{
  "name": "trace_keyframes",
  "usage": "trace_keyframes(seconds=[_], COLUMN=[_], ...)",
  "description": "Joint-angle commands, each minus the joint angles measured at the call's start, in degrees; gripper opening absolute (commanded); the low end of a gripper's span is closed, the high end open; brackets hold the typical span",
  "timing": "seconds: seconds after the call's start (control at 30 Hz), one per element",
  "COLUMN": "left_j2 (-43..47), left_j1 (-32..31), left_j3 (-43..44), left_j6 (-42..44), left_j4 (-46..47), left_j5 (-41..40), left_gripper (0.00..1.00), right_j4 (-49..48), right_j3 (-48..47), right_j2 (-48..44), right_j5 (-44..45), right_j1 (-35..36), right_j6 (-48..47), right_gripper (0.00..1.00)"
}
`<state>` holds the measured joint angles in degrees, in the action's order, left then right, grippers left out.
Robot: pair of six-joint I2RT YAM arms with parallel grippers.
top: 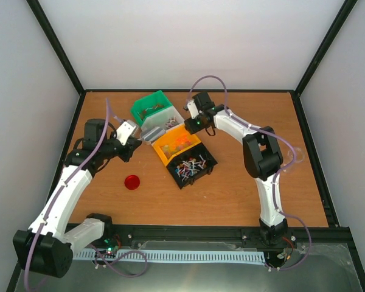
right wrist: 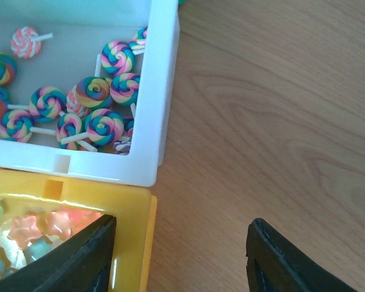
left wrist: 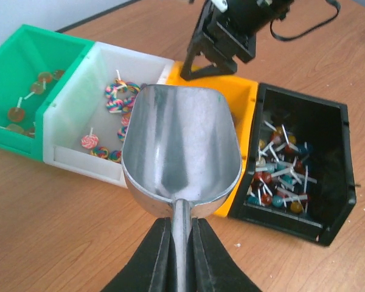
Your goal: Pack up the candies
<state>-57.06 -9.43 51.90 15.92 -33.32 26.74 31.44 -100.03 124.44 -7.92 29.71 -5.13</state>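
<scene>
The candies lie sorted in four bins set side by side. Small ball lollipops (left wrist: 278,176) fill the black bin (top: 194,165); swirl lollipops (right wrist: 91,103) lie in the white bin (right wrist: 161,91); pale star-shaped sweets (right wrist: 30,234) sit in the orange bin (right wrist: 131,231). My left gripper (left wrist: 181,243) is shut on the handle of an empty metal scoop (left wrist: 181,146), whose bowl hangs over the seam between the white and orange bins. My right gripper (right wrist: 181,243) is open, astride the orange bin's corner wall: one finger (right wrist: 79,255) inside, the other over bare table.
A green bin (top: 151,106) with brown lollipops (left wrist: 27,97) ends the row at the far left. A round red lid (top: 132,182) lies on the table near the left arm. Black frame posts stand at the table corners.
</scene>
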Motion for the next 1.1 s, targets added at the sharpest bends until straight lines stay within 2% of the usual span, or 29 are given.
trace_keyframes(seconds=[0.0, 0.17, 0.3, 0.4, 0.47, 0.7, 0.9, 1.07], left_j2=[-2.2, -4.9, -5.7, -6.0, -6.3, -7.7, -8.4, -8.2], left_j1=[0.3, 0.2, 0.1, -0.2, -0.5, -1.8, -2.4, -2.6], left_j3=[2.2, 3.9, 4.3, 4.3, 4.1, 3.8, 4.1, 3.0], left_j6=[5.1, 11.9, 14.1, 14.5, 14.7, 14.8, 13.9, 12.9], left_j4=[-0.9, -5.5, -6.2, -6.0, -5.8, -5.0, -4.0, -2.2], left_j5=[4.6, 7.5, 8.2, 8.7, 9.3, 11.1, 11.7, 11.9], left_gripper=[0.01, 0.01, 0.01, 0.01, 0.01, 0.01, 0.01, 0.01], right_j4=[-0.2, 5.1, 16.3, 26.4, 30.1, 48.4, 50.4, 53.6], right_j3=[-0.6, -4.8, -10.2, -13.1, -11.4, -10.2, -6.3, -2.6], right_j2=[-4.5, -9.2, -12.6, -14.5, -17.6, -22.4, -26.8, -25.7], right_j5=[-5.4, -17.7, -22.4, -22.1, -22.0, -19.2, -6.4, 0.1], right_j1=[-2.5, -7.2, -11.5, -17.0, -21.7, -41.6, -54.4, -57.6], right_j6=[-2.1, -7.2, -14.3, -17.0, -18.9, -29.0, -32.0, -32.7], right_gripper=[0.60, 0.81, 0.99, 1.00, 1.00, 1.00, 1.00, 1.00])
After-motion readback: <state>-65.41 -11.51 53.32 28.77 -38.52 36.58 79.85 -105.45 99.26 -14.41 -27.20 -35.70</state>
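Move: The left hand, holding the scoop, has the yellow bin about 11 cm ahead, 14 right and 19 below; the white bin is 21 ahead, 8 right, the black one 3 ahead, 21 right, similarly low. The right hand's next thing, the clear jar, lies roughly 14 cm back, 41 right, slightly lower; nearby, the yellow bin is 7 back, 5 left and the white one 4 ahead, 10 left. One right finger, hooked inside the yellow bin's far wall, comes free as the gripper spreads fully; that hand lifts nearly 20 cm, then sweeps some 40 cm right towards the jar, drawing back and sinking a little while turning clockwise. The left keeps the scoop, lowering it 3 cm and swinging it right and clockwise towards the yellow bin. ##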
